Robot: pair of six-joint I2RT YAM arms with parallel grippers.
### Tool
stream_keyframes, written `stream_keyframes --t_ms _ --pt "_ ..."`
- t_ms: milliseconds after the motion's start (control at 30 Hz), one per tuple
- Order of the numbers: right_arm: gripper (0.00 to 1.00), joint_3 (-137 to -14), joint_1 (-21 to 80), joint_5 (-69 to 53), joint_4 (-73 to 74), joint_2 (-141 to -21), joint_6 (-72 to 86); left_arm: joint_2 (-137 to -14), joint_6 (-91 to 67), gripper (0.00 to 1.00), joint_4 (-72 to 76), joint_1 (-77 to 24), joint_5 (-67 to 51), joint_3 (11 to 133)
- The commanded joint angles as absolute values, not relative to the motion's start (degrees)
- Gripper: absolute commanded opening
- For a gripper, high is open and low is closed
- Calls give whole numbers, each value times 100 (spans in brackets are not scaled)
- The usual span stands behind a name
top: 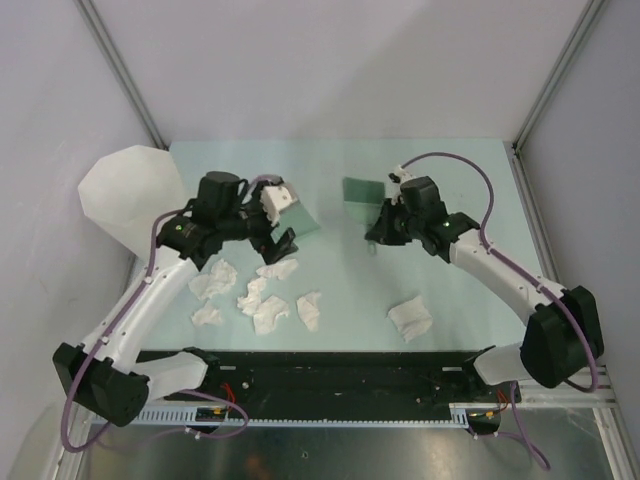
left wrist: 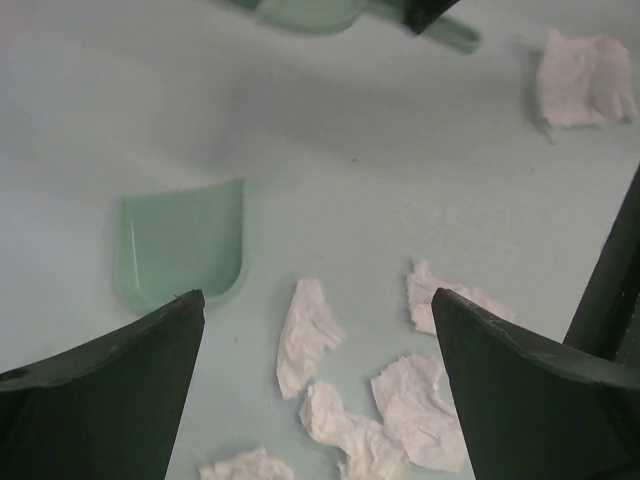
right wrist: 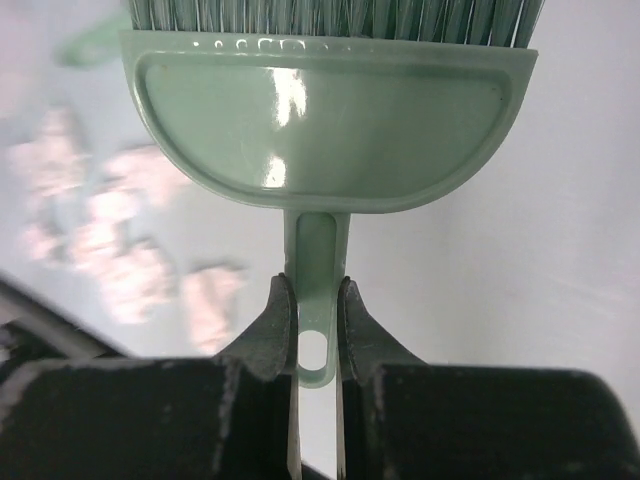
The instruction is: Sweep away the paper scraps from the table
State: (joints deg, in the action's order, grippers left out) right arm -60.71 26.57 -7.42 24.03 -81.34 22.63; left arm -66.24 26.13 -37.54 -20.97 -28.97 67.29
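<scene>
Several crumpled white paper scraps (top: 268,312) lie in a cluster at the front left of the mint-green table (top: 450,290), and one more scrap (top: 410,318) lies apart to the right. My left gripper (top: 278,222) hangs open high above the table, behind the cluster, with nothing between its fingers. In the left wrist view the scraps (left wrist: 308,335) lie below the wide-open left gripper (left wrist: 315,300), beside a small green dustpan (left wrist: 185,250). My right gripper (right wrist: 316,310) is shut on the handle of a green brush (right wrist: 330,135). In the top view this brush (top: 360,190) sits at the table's middle.
A tall translucent white bin (top: 130,190) stands off the table's back left corner. The dustpan (top: 300,215) lies right behind the left gripper. Grey walls and metal posts enclose the back and sides. A black strip (top: 330,370) runs along the front edge.
</scene>
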Motion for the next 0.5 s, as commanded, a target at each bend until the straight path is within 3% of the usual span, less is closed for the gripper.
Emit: stream_keyframes --t_ms 0,100,233,467 --pt "0 -6381 3251 -1756 1812 -7919 3118 -6530 4023 100 -3858 -2689 -2964 7074" --pt "0 -6442 3603 -1960 1503 -7945 3699 -6434 5375 100 -4148 -2839 -2129 7532" --pt "0 -6548 4086 -1837 1302 -7945 4016 -5671 8724 100 -4166 -2839 -1626 7218" --pt "0 -6574 4807 -1670 1002 -7928 4263 -4061 12206 100 -4184 -2856 -3022 5784"
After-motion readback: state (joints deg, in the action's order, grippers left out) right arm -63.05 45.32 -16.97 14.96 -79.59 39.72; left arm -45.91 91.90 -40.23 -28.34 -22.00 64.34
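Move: The dustpan lies about 20 cm ahead of my empty left hand and roughly 23 cm below, neither left nor right of it; the far scrap is 5 cm ahead and 2 cm to the left, down on the table. From my right hand, which already holds the brush, the near scrap lies some 20 cm left, 12 cm back and 13 cm below; the lone scrap sits 14 cm back, 8 cm right. Still gripping the brush by its handle, my right hand carries it through the air about 14 cm left, 9 cm back and 7 cm up towards the near scrap, rolling its left side up some 20 degrees. My open left hand dips briefly right, then swings up about 10 cm and back 4 cm, away from the dustpan, its fingers tipping steeply upward and turning clockwise. ##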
